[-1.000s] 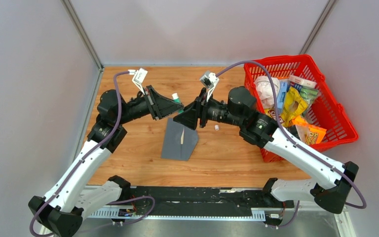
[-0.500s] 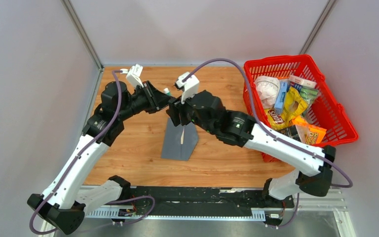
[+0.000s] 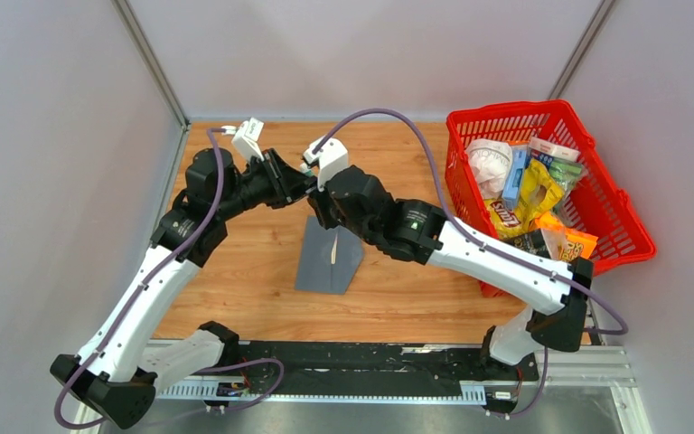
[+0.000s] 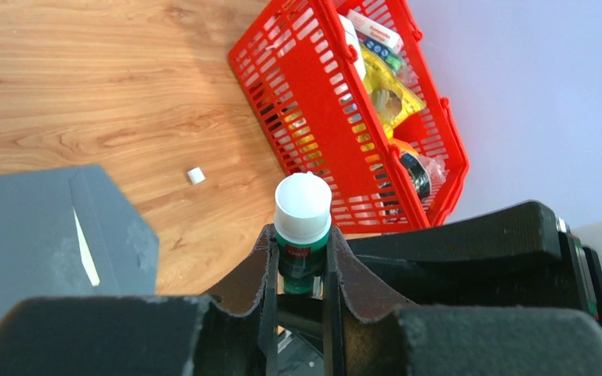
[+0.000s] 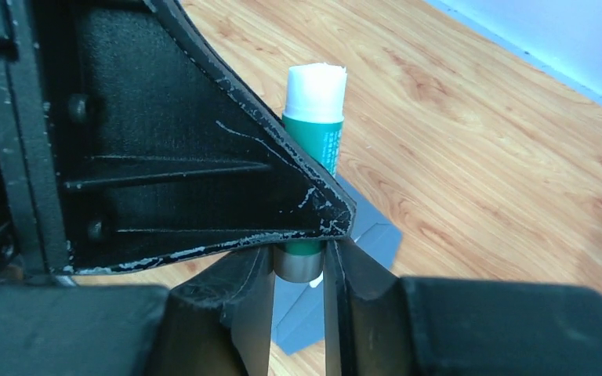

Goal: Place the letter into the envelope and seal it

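The dark grey envelope (image 3: 330, 258) lies flat on the wood with its pointed flap open. A pale sliver of the letter (image 3: 334, 249) shows at its mouth; the rest is hidden inside. Above the envelope's far end my left gripper (image 3: 302, 181) is shut on a green glue stick (image 4: 302, 227) with a white top. My right gripper (image 5: 298, 262) meets it from the opposite side, its jaws shut against the stick's grey base (image 5: 296, 265). In the right wrist view the left gripper's black finger (image 5: 188, 157) covers most of the stick's body. The envelope (image 4: 39, 227) also appears in the left wrist view.
A red plastic basket (image 3: 542, 117) full of snack packets stands at the right of the table, close behind the right arm. A small white piece (image 4: 196, 175) lies on the wood between the envelope and the basket.
The right arm swung left to the left gripper, then closed its jaws on the glue stick's base. The left arm shifted slightly left, still holding the stick.
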Available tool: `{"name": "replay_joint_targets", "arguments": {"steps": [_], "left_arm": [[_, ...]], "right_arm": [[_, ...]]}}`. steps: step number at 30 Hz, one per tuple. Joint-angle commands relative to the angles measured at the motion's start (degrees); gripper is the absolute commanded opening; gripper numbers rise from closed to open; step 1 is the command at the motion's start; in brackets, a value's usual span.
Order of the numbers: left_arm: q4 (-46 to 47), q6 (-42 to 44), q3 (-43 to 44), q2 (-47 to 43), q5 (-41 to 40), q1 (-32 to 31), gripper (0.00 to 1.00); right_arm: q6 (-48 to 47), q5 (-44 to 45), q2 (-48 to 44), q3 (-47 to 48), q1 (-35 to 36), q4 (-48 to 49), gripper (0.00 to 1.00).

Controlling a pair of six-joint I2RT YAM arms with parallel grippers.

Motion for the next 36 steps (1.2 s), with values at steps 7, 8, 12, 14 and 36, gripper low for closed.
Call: {"name": "replay_joint_targets", "arguments": {"steps": [7, 8, 12, 14, 36], "left_arm": [[7.1, 10.1, 2.8, -1.8, 16.3, 0.0, 0.00], [8.9, 10.0, 2.6, -2.1, 18.6, 0.1, 0.00], [16.1, 8.2, 1.2, -3.2, 25.4, 0.0, 0.00], [17.8, 7.6, 1.0, -3.7, 27.0, 0.1, 0.00], [-3.2, 2.5, 8.4, 2.0, 1.5, 0.1, 0.00]], "right_arm": [[9.2, -38.0, -18.4, -15.3, -11.5, 17.2, 0.16], [10.7, -41.7, -19.7, -16.9, -12.8, 19.6, 0.16], [15.4, -54.2, -21.9, -20.2, -15.1, 26.7, 0.16], [16.2, -56.2, -21.8, -20.3, -15.4, 27.6, 0.17], [-4.3, 9.8, -5.0, 1.2, 1.3, -0.6, 0.65]]}}
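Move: The glue stick stands white end up in the left gripper, with its middle about at that hand's point. The right gripper already has its lower end pinched, so the stick's middle is about 3 cm above that hand and straight in line. The envelope lies flat on the table, some 34 cm below the left hand, about 3 cm back and 1 cm right. The small white piece on the table lies about 15 cm right of the envelope and 5 cm farther out. Keep both grips on the glue stick and draw the two grippers back and up together about 7 cm each way, twisting them against each other: left some 30 degrees clockwise, right about 45 degrees, largely counter-clockwise. Then open the right fingers to let go of the lower end and swing both hands forward again, unwinding most of their turns; the left, still gripping, also sinks. ##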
